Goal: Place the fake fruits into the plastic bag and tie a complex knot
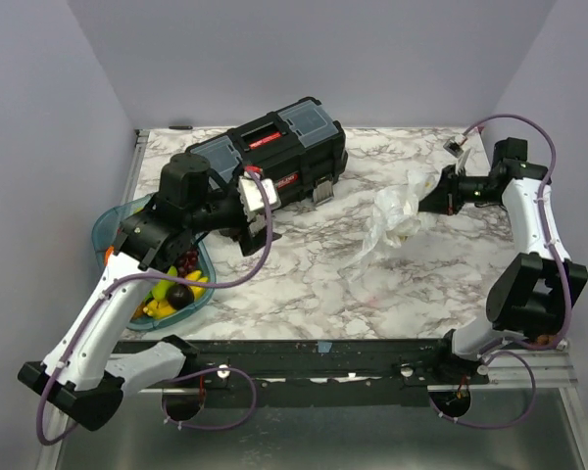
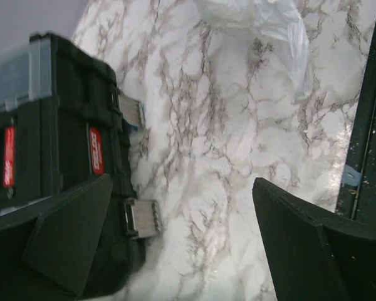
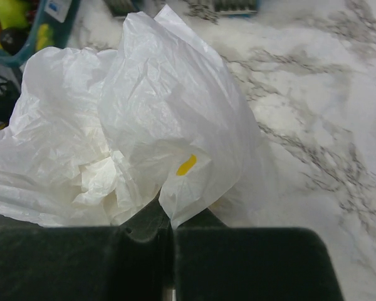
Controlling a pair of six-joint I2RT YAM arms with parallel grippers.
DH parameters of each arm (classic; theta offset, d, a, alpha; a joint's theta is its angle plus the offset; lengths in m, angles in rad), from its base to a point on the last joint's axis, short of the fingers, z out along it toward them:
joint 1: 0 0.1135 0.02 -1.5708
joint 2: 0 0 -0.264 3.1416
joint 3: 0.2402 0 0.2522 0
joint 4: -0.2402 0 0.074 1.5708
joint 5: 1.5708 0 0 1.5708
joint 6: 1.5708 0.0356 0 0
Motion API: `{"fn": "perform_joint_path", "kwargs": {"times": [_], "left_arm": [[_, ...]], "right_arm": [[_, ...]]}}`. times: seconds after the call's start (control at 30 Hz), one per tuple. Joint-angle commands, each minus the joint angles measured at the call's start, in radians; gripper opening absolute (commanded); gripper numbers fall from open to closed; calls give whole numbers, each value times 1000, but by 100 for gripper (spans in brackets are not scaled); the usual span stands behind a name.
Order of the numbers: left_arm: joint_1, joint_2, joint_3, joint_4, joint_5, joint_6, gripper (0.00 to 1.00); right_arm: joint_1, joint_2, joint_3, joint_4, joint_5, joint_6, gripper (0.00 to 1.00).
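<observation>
The plastic bag (image 1: 392,220) hangs crumpled from my right gripper, above the table and right of the table's middle; it also shows in the right wrist view (image 3: 144,119) and at the top of the left wrist view (image 2: 263,19). My right gripper (image 1: 439,201) (image 3: 172,222) is shut on an edge of the bag, which bears a small yellow mark. The fake fruits (image 1: 176,289), yellow, green, red and dark ones, lie in a teal tray at the left; a few show in the right wrist view (image 3: 6,15). My left gripper (image 1: 258,220) (image 2: 183,182) is open and empty, above the table in front of the black toolbox.
The black toolbox (image 1: 274,152) (image 2: 50,125) with grey-blue lids and metal latches stands at the back middle, close to my left gripper. The teal oval tray (image 1: 103,220) (image 3: 44,28) sits at the left edge under my left arm. A black rail runs along the table's near edge.
</observation>
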Motion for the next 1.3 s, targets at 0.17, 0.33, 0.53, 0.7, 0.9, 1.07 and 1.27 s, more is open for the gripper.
{"fn": "perform_joint_path", "kwargs": {"times": [0.17, 0.33, 0.53, 0.7, 0.9, 1.07, 1.27], "left_arm": [[-346, 143, 76, 227, -205, 175, 98], [-469, 245, 108, 263, -193, 112, 98], [-528, 388, 97, 312, -252, 12, 98], [-524, 480, 133, 188, -257, -15, 69], [-474, 287, -151, 252, -175, 66, 0], [-439, 82, -379, 186, -140, 246, 0], [-398, -34, -560, 177, -209, 377, 0]], "right_arm": [[196, -198, -163, 117, -52, 197, 1], [291, -276, -231, 268, 6, 350, 1], [354, -296, -275, 342, 38, 429, 1], [358, -307, -291, 351, 38, 448, 1], [335, -258, -249, 303, 67, 416, 1], [203, -209, -203, 300, 99, 355, 1], [90, -155, -144, 265, 34, 278, 1]]}}
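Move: The plastic bag hangs from the shut right fingers. Its loose end lies about 18 cm to the right of the open left hand, roughly level with it fore and aft and some 17 cm lower; from the right hand it is about 12 cm left, 11 cm back and 6 cm lower. From the left hand, the toolbox stands about 15 cm ahead and 22 cm below, the fruit basket some 25 cm left, level fore and aft and 26 cm below. The bag, still pinched in the right fingers, is carried about 12 cm left and 7 cm back towards the left hand, which reaches right some 19 cm, then sinks and shuts on the bag's loose side. The left hand then draws it left about 10 cm, still sinking slightly and easing back, while the right hand, keeping its hold, gives way about 5 cm to the right and slightly forward. ##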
